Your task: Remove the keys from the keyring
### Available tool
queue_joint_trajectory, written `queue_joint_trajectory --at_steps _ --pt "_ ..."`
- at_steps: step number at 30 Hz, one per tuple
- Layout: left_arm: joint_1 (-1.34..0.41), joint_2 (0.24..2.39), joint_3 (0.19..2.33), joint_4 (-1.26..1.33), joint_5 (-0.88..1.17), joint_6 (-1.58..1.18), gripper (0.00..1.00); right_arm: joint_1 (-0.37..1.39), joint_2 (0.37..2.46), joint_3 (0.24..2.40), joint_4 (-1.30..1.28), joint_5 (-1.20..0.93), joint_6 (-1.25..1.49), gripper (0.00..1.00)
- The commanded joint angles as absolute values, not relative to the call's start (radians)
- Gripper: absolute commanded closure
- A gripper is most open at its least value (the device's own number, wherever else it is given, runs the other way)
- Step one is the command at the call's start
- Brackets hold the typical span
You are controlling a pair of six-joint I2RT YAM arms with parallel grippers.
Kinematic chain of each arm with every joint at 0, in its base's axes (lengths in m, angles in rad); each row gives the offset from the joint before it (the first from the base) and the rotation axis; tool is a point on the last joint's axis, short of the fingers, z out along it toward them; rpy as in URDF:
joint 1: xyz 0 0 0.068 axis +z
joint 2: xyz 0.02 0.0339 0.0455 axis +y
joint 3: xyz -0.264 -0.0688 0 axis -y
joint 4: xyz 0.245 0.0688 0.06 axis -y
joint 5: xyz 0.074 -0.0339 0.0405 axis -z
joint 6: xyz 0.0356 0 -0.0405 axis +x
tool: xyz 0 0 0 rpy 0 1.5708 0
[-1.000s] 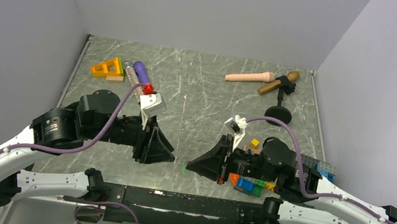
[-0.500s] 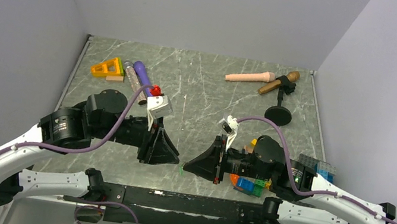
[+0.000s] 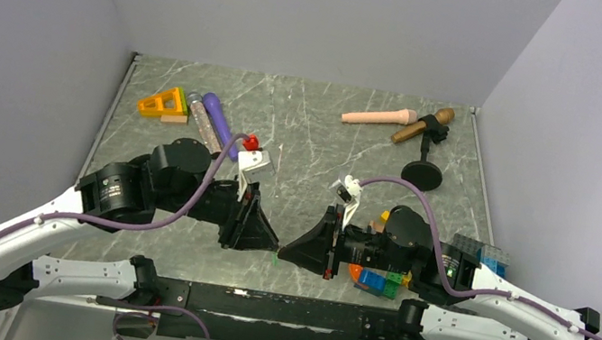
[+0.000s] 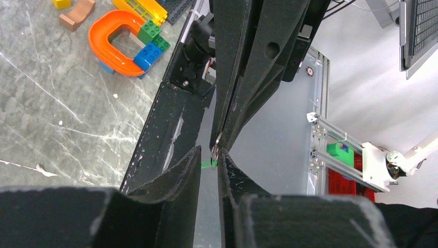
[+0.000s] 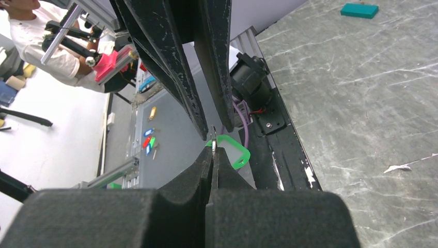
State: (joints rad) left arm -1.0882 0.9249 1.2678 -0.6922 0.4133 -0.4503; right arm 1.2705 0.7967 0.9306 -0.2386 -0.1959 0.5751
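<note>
My right gripper (image 5: 212, 150) is shut on the thin metal keyring (image 5: 213, 135), held above the table's near edge. A bright green key (image 5: 238, 154) tag hangs from the ring, just right of the fingertips. My left gripper (image 4: 209, 155) meets it tip to tip, jaws a narrow gap apart. The green tag (image 4: 206, 164) spans that gap and the keyring (image 4: 216, 150) touches the right finger. In the top view both grippers (image 3: 274, 246) (image 3: 285, 250) touch noses, a green speck (image 3: 275, 257) below them. A teal block (image 5: 359, 10) lies flat on the table farther off.
Coloured building blocks (image 3: 376, 278) and an orange arch (image 4: 116, 39) sit under the right arm. A microphone on a stand (image 3: 425, 130) and a peach handle (image 3: 379, 117) are at the back right. An orange triangle toy (image 3: 164, 103) and a purple tube (image 3: 219, 116) lie back left.
My left arm has slid right until its tips meet the right gripper, and its jaws have narrowed around the ring and green tag. The right gripper edged left, then held still.
</note>
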Motion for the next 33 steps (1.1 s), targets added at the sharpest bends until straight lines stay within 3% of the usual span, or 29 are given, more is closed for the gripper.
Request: queue_joint_trajectory --at_steps 1,5,33 --pt "-1.094 0.921 1.261 -0.643 0.442 -0.464 0.79 1.275 0.786 0.968 -0.187 -0.206 0.557 1.0" --pt "-1.094 0.917 1.257 -0.64 0.457 -0.474 1.0 1.275 0.776 0.967 -0.185 -0.194 0.555 1.0" --pt "-1.101 0.707 1.099 -0.235 0.204 -0.743 1.0 1.274 0.871 1.08 0.051 -0.064 0.463 1.0"
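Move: The metal keyring sticks out of the right hand's shut fingertips, about 1 cm to the left of that hand's point and level with it. For the open left fingers it lies roughly 1 cm to the right at the same height, between their tips. Its green tag hangs some 3 cm below the keyring. Well below, about 22 cm right of the left hand, the orange loop lies some 11 cm ahead and the blue brick 5 cm ahead, both 33 cm down. Barely shifting at first, the left hand shuts its slightly open fingers on the keyring opposite the right hand, which keeps its pinch. Both hands then rise together about 7.5 cm, tip to tip, easing a little left and forward. The left wrist tips its fingers up some 25 degrees to about level and swings them slightly forward; the right fingers tilt up about 10 degrees. ##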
